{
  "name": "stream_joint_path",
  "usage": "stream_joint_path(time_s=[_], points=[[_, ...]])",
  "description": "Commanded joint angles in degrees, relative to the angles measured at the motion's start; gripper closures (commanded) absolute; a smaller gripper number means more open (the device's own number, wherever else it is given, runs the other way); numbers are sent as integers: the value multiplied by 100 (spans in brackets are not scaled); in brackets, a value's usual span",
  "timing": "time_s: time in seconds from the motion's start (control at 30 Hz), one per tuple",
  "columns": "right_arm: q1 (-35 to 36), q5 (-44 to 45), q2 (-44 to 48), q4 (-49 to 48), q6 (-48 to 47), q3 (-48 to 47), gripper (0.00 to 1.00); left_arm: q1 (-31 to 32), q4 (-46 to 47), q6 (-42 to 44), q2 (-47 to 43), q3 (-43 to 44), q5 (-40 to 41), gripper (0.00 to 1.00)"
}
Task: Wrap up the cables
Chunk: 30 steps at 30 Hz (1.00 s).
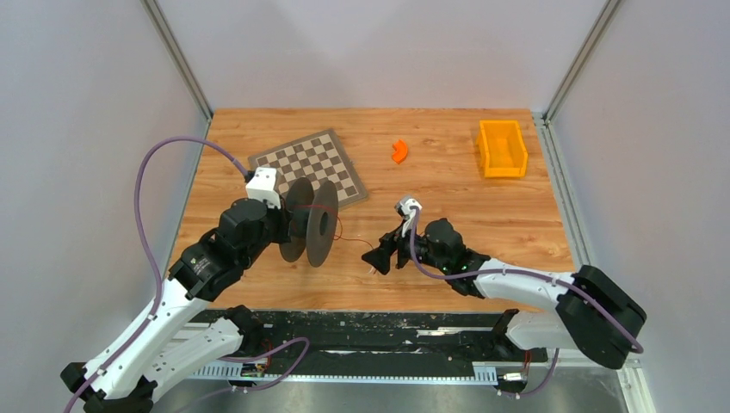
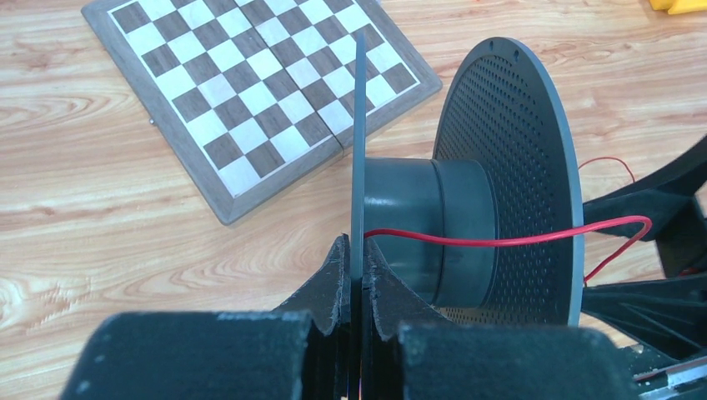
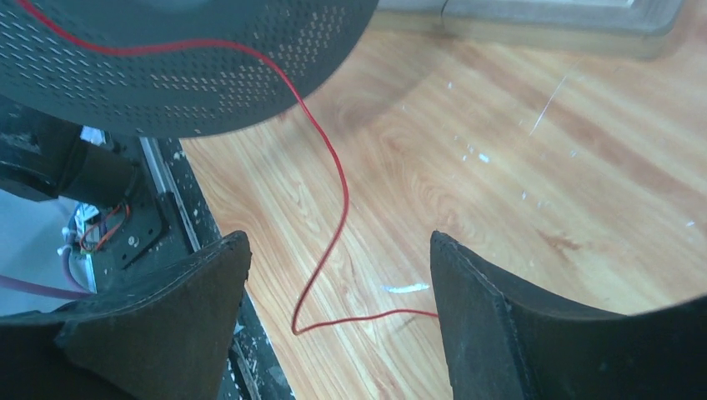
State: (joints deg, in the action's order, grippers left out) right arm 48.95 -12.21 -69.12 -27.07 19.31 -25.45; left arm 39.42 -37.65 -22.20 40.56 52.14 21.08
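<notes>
A dark grey spool is held on edge in the air over the table's middle left. My left gripper is shut on the spool's thin near flange. The cable, a thin red wire, leaves the hub, crosses the perforated far flange and loops off to the right. My right gripper is open just right of the spool, low over the wood. The cable comes down from the spool's flange, bends on the table between the fingers and runs under the right fingertip; neither finger pinches it.
A chessboard lies behind the spool. An orange piece and an orange bin sit at the back right. A black rail runs along the table's near edge, close to my right gripper.
</notes>
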Motion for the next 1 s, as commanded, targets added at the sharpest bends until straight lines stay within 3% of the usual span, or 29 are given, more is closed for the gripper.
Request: stream_joint_path(time_s=[0.0,0.07,0.1,0.2,0.33,0.63,0.97], points=[[33,-371,-522,-626,380,-9,24,21,413,-126,-155,342,5,100],[30,-367,-655,-730,436,-1,28,24,389,-123,-185,376,0,100],[20,-325,-647,-714,406,-2,35,22,372,-112,-205,396,-21,100],[-101,-127,-355,-286,178,-182,72,22,193,-64,-237,480,-158,100],[-490,23,223,484,-214,-533,99,22,-173,-29,-330,515,-464,100],[-1904,-495,358,645,-467,-1146,100,18,-875,-41,-468,593,-1696,100],[-2267,-1187,-683,708,-447,-1534,100,22,-887,-415,-817,645,-2214,100]])
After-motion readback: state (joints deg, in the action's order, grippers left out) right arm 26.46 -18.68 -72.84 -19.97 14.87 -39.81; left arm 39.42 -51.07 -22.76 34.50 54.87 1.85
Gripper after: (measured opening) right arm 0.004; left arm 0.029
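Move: The red cable bends between the right hand's open fingers, about level fore and aft, roughly 1 cm to its left and 3 cm below. From that hand, the held spool's middle is some 13 cm left, 5 cm ahead and 9 cm higher, and the chessboard's centre about 25 cm ahead, 16 cm left and 9 cm down. For the left hand, which grips the spool's near-side flange, the cable is about 18 cm right, 2 cm back and 14 cm below. The right hand dips about 3 cm, shuts its open fingers on the red cable, then swings forward some 13 cm and to the right, climbing well above where it began and yawing about 15 degrees clockwise, so the cable is drawn out away from the spool. Meanwhile the left hand keeps its pinch on the spool's flange, pulling the spool about 7 cm back towards the base while turning it clockwise and tipping the fingers down. ##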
